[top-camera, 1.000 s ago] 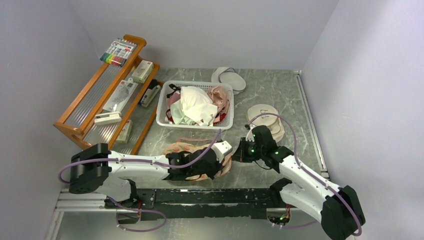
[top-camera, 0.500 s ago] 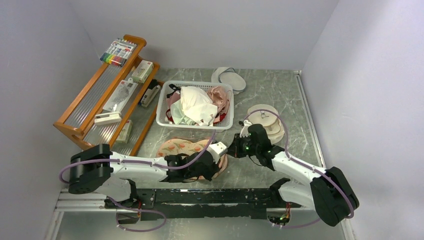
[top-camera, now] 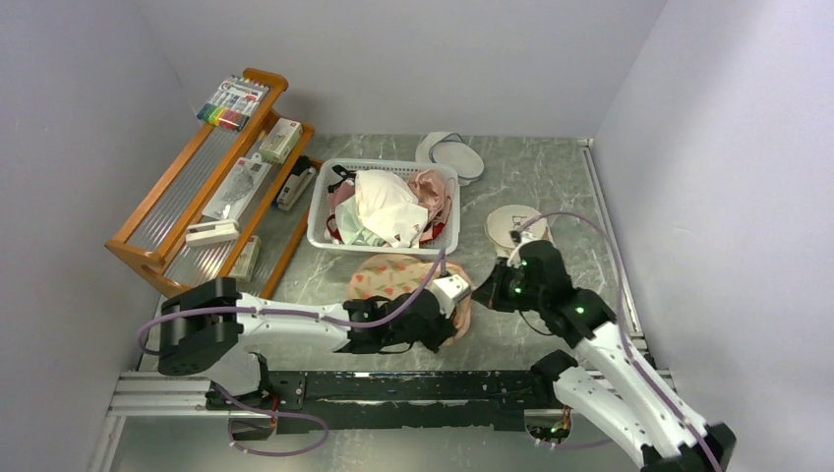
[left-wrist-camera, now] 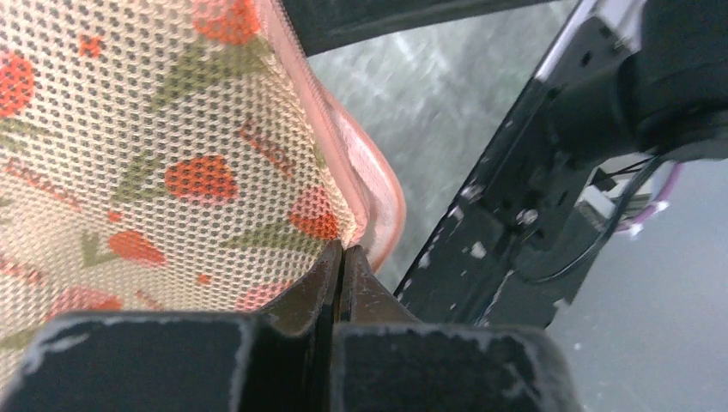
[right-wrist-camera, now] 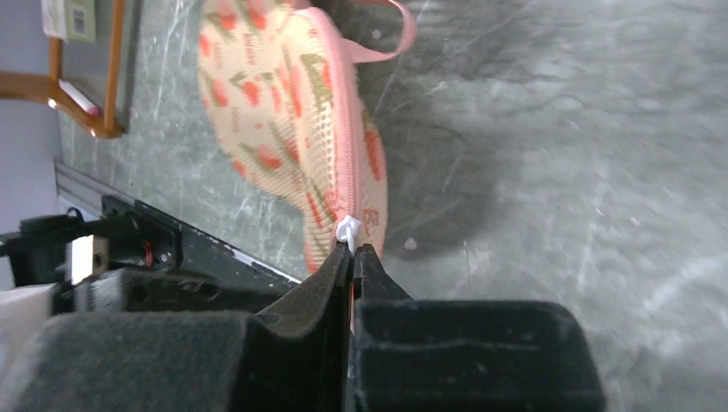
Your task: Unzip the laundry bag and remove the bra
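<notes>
The laundry bag (top-camera: 393, 277), peach mesh with orange-red flowers and pink trim, is held up off the table between both arms. My left gripper (top-camera: 454, 317) is shut on the bag's pink-trimmed edge (left-wrist-camera: 369, 184); in the left wrist view the left gripper (left-wrist-camera: 343, 251) has its jaws pressed together over the fabric. My right gripper (top-camera: 486, 295) is shut on the white zipper pull (right-wrist-camera: 348, 229) at the bag's near end. In the right wrist view the laundry bag (right-wrist-camera: 275, 112) stands on edge with its zipper line running away from the right gripper (right-wrist-camera: 352, 251). The bra is hidden.
A white basket (top-camera: 320, 211) heaped with white and pink garments stands behind the bag. White round pouches lie at the back (top-camera: 452, 155) and to the right (top-camera: 513, 224). A wooden rack (top-camera: 157, 246) with small items fills the left side. A black rail (top-camera: 413, 383) runs along the near edge.
The bag has been lifted and shifted to the right and back, now standing more on edge. The right arm swung right and upward with the zipper pull; the left arm followed, still gripping the edge.
</notes>
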Robot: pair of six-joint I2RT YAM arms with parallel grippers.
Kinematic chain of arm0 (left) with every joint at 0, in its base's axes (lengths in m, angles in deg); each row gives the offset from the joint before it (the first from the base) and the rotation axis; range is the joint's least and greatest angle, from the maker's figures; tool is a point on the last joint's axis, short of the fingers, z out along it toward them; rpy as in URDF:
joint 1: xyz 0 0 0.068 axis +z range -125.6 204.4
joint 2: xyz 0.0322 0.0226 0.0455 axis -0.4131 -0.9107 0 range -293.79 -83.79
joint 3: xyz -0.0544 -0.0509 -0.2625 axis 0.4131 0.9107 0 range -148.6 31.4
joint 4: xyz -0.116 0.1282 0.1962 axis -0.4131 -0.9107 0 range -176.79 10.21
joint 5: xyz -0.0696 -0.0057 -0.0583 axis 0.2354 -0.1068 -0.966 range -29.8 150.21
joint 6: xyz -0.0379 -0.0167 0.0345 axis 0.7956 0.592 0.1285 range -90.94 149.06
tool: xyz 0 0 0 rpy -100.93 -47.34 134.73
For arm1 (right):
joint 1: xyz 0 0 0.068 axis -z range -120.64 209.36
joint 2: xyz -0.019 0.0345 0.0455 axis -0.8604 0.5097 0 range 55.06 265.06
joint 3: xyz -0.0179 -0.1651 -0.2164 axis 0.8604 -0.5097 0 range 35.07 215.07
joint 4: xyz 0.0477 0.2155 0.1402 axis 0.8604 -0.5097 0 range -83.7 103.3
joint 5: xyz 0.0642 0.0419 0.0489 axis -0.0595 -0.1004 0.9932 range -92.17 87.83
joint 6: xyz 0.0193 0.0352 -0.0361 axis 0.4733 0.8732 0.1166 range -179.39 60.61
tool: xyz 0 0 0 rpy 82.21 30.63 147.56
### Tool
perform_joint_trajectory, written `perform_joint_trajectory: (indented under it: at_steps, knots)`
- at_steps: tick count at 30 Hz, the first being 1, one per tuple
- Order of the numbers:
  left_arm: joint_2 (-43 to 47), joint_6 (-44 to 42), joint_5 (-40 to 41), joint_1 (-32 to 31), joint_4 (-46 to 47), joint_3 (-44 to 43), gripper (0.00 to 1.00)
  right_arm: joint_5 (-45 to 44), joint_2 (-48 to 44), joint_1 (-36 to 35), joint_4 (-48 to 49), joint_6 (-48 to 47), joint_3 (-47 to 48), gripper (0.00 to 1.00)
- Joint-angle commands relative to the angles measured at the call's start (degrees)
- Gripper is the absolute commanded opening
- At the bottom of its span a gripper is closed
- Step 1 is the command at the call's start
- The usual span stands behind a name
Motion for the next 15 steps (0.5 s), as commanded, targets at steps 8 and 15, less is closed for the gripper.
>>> perform_joint_trajectory:
  at_steps: [8,15]
  knots:
    - [-9.8,-4.9,-12.0,-1.4,0.5,-14.5,0.07,-23.4,-18.4,1.0,-29.1,6.9,19.0,0.0]
    - [-17.0,-12.4,-11.4,-0.9,-5.5,-26.1,0.07,-22.3,-25.3,1.0,-30.1,4.6,21.1,0.0]
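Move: The left fingers already pinch a corner of the laundry bag, and the right fingers already hold its zipper pull, about 6 cm to the right of the left hand, 6 cm ahead and 3 cm higher. The bag's body spreads some 10 cm ahead of the left hand, 9 cm to its left and 7 cm lower. From the right hand, the round mesh bags sit about 11 cm ahead, 11 cm right and 11 cm below; the white basket is 17 cm ahead, 18 cm left and 9 cm lower. Keep both grippers shut, the left on the bag's corner and the right on the zipper pull, and sweep them together to the robot's right and up. Take the left hand about 10 cm right and 6 cm up; lift the right hand 10 cm while carrying it 10 cm right and 5 cm back, turning it some 20 degrees clockwise and tipping its fingers up. Turn the left wrist slightly clockwise too. ##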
